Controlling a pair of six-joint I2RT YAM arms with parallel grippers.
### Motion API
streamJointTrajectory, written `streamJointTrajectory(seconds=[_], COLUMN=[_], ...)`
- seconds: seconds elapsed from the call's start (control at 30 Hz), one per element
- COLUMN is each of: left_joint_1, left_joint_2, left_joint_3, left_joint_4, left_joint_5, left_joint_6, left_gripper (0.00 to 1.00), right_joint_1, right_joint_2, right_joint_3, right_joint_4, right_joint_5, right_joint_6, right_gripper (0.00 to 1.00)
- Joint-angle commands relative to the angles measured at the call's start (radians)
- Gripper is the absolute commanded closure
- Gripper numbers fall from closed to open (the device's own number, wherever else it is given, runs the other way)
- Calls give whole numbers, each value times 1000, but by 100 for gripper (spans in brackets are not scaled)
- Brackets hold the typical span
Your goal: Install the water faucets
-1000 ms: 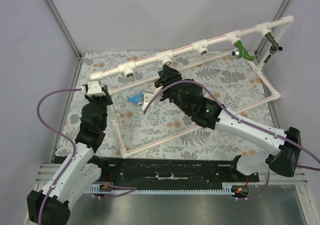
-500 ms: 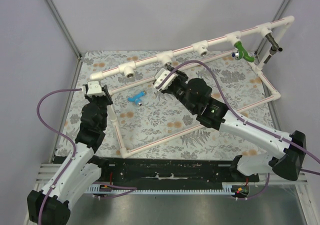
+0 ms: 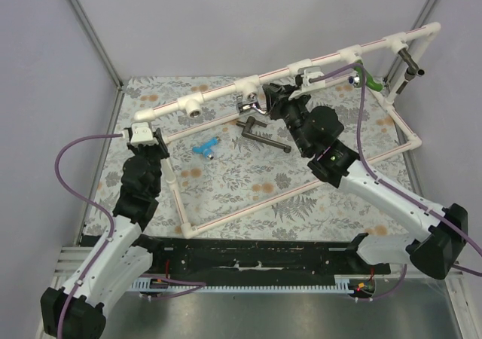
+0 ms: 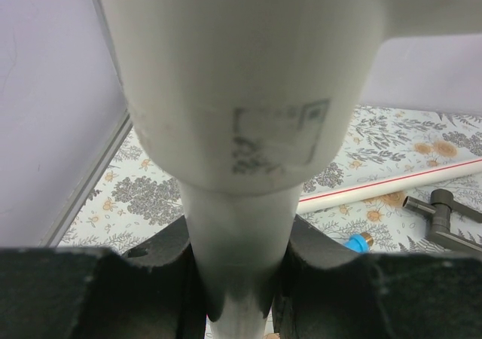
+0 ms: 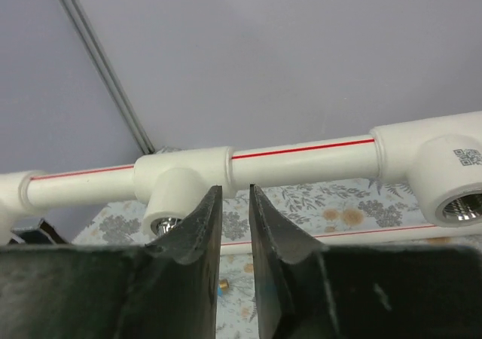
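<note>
A white pipe frame [image 3: 226, 90] stands over the flowered mat. My left gripper [image 3: 147, 133] is shut on its corner upright [image 4: 241, 226], just below an elbow fitting. My right gripper [image 3: 260, 103] is at the upper pipe [image 5: 301, 154], its jaws closed to a narrow slit with nothing between them [image 5: 236, 192]. A silver faucet [image 3: 246, 104] sits in the tee [image 5: 177, 184] just left of those fingers, and its shiny end [image 5: 162, 222] shows there. The green faucet [image 3: 363, 75] hangs further right. A light blue faucet [image 3: 205, 148] and a dark grey lever faucet [image 3: 263, 134] lie on the mat.
Another dark faucet [image 3: 410, 62] hangs at the pipe's far right end. An open threaded tee [image 5: 456, 196] is right of my right fingers. Purple walls and metal posts close in the mat. Lower pipe runs [image 3: 233, 212] cross the mat.
My right arm has moved a little to the right along the upper pipe, uncovering the dark grey faucet. Its jaws have narrowed. The left arm has stayed put.
</note>
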Motion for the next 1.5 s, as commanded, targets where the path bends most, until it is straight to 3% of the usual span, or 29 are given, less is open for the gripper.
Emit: streamJointTrajectory(seconds=[0.0,0.23,0.4,0.67,0.93,1.0,1.07,1.1,1.2,1.47], left_joint_1=[-5,0,6,84,258,262,262,261,261,261], left_joint_2=[-1,65,191,473,656,647,607,581,484,153], left_joint_3=[23,60,121,313,589,614,614,609,576,436], left_joint_4=[65,74,143,198,-39,-67,-95,-116,-194,-440], left_joint_5=[-18,-42,-84,-118,-40,-12,20,26,34,120], left_joint_6=[-24,-19,21,43,-151,-151,-165,-177,-217,-270], left_gripper=[98,98,98,98,80,67,44,39,30,17], right_joint_1=[12,12,12,14,11,12,11,11,11,6], right_joint_2=[-68,-226,-329,-461,-589,-608,-618,-615,-598,-558], right_joint_3=[-5,-95,-184,-239,-379,-399,-410,-410,-404,-381], right_joint_4=[-53,-120,-151,-388,-441,-447,-445,-445,-436,-381], right_joint_5=[-32,77,186,543,695,707,726,732,737,680], right_joint_6=[-118,-399,-442,-329,-234,-214,-198,-195,-203,-227], right_gripper=[58,2,2,2,2,2,2,2,2,2])
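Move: The left hand grips the white rack's left post; the spot this post goes to is about 14 cm ahead and 5 cm left, level. From there the silver faucet in its tee is no goal; it lies some 8 cm ahead, 27 cm right and 3 cm above the left hand. From the right hand, this silver faucet is about 4 cm left, level fore and aft, 3 cm lower; the grey faucet lies about 7 cm ahead, straight in line, some 33 cm below. Left pushes the rack post about 14 cm forward, releases and retreats up; right opens, withdraws 22 cm right, down. ##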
